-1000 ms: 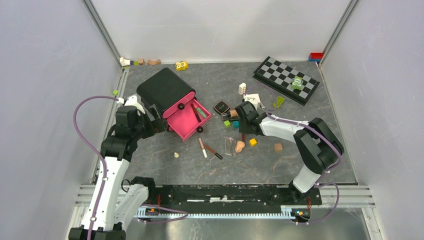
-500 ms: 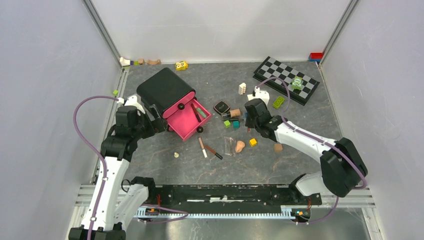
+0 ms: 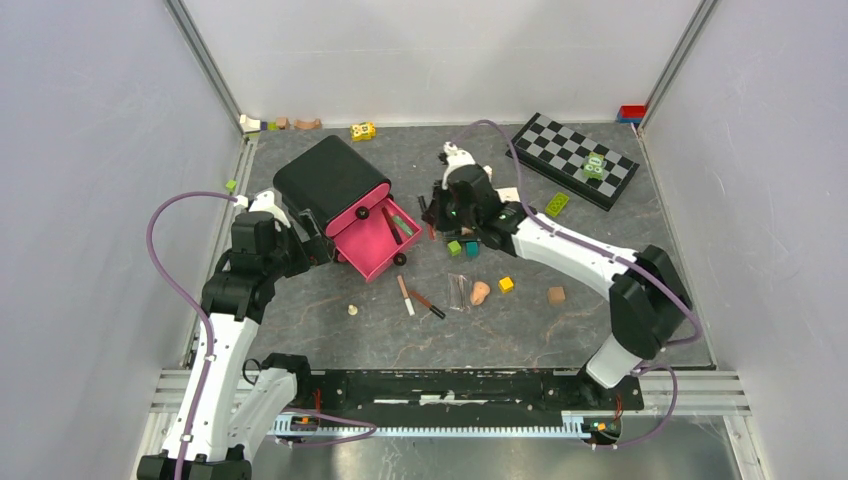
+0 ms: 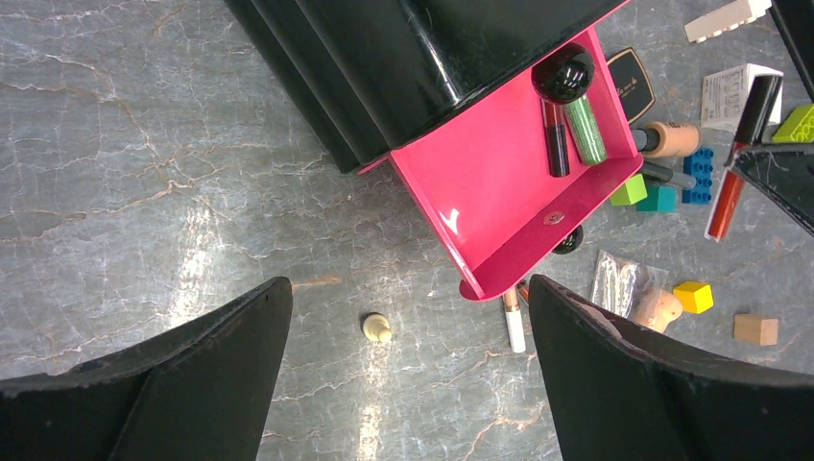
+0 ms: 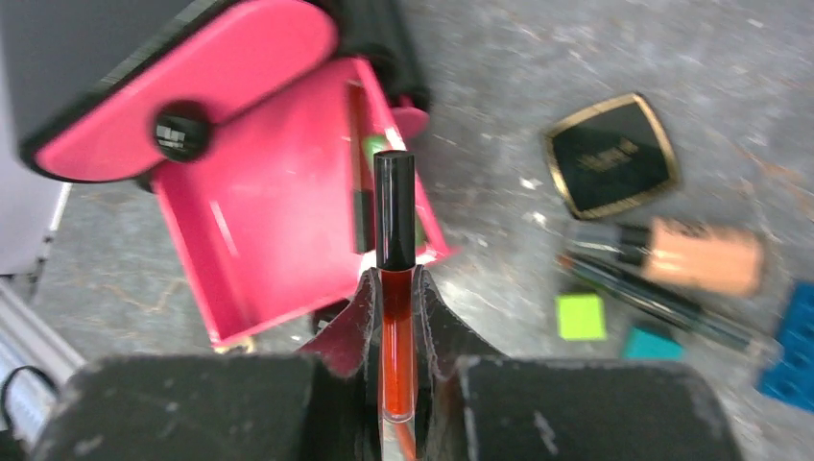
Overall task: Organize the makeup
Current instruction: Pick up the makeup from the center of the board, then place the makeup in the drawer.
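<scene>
My right gripper (image 5: 395,288) is shut on a red lip-gloss tube (image 5: 395,331) with a black cap. It hangs just right of the open pink drawer (image 3: 365,245) of the black box (image 3: 325,178). A green tube (image 4: 584,130) and a dark red tube (image 4: 554,139) lie in the drawer. The black compact (image 5: 611,154) and a peach tube (image 5: 706,257) lie on the table to the right. Two pencils (image 3: 405,295) and a peach sponge (image 3: 480,292) lie nearer the front. My left gripper (image 4: 408,317) is open with nothing in it, above the table left of the drawer.
A checkerboard (image 3: 572,158) lies at the back right. Small toy blocks are scattered: yellow (image 3: 506,284), brown (image 3: 556,294), green (image 3: 454,247), teal (image 3: 471,248). A cream pawn (image 4: 378,327) sits below my left gripper. More toys (image 3: 363,131) line the back wall.
My right arm has swung left and back from the blocks toward the drawer's right edge, carrying the red tube. The left arm has not moved.
</scene>
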{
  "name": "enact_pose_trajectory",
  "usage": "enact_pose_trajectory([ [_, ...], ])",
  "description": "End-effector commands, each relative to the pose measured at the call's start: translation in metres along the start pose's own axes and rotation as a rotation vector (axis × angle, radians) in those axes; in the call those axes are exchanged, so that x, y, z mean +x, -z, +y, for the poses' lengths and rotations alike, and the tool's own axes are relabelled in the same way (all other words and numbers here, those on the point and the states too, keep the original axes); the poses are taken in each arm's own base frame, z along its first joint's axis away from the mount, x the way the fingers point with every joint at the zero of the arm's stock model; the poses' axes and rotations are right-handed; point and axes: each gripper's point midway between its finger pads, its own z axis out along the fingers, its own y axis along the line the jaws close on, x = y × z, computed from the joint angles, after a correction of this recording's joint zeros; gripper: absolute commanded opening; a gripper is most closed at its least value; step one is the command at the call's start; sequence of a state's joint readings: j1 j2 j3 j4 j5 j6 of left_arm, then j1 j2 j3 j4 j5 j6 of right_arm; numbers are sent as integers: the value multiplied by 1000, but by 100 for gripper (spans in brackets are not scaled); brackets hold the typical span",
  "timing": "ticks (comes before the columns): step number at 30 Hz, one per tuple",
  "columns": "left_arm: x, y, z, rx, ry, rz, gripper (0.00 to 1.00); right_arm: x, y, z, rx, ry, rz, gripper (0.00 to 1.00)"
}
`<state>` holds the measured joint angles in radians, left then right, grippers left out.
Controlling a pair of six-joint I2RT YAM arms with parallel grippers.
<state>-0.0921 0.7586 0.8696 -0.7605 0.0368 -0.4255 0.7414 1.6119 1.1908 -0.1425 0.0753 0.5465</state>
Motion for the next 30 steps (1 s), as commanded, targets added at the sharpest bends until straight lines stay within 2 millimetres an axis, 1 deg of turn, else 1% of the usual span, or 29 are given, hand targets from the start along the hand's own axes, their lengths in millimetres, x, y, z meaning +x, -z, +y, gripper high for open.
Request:
enact_pose_trajectory([
  [1,-7,0,-6,33,-31,-31,98,-21,-12,46,-119,-19,-17,2],
  [4,-7,1,-6,35,-32,-31,98,-21,-26,56,-131,-50,-8,2],
  [10,-8,1,-6,34,-32,-37,98,-16,-49,68,-138,-125,9,2],
  [19,-7,2,-7,40,-32,-34,99,-6,-66,84,-144,-206,42,2],
  [24,-8,2,-7,42,-32,-38,98,0,-72,87,-142,-227,55,1],
  [30,-8,3,-8,46,-33,-41,98,12,-79,88,-130,-211,75,1],
])
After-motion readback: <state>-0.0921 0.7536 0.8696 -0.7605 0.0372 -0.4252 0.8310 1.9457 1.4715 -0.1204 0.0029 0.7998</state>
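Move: The right hand, still holding the red lip gloss, has the open pink drawer's middle about 14 cm to its left, 1 cm ahead and 13 cm below. In the drawer, the dark tube lies 11 cm left and 4 cm ahead of the hand, the green tube 8 cm left and 4 cm ahead. The black compact is 3 cm right, 8 cm ahead. From the left hand the drawer is roughly 5 cm ahead, 11 cm right and 16 cm below. Right hand carries the pinched lip gloss about 10 cm left over the drawer, dipping 3 cm and tipping downward. ##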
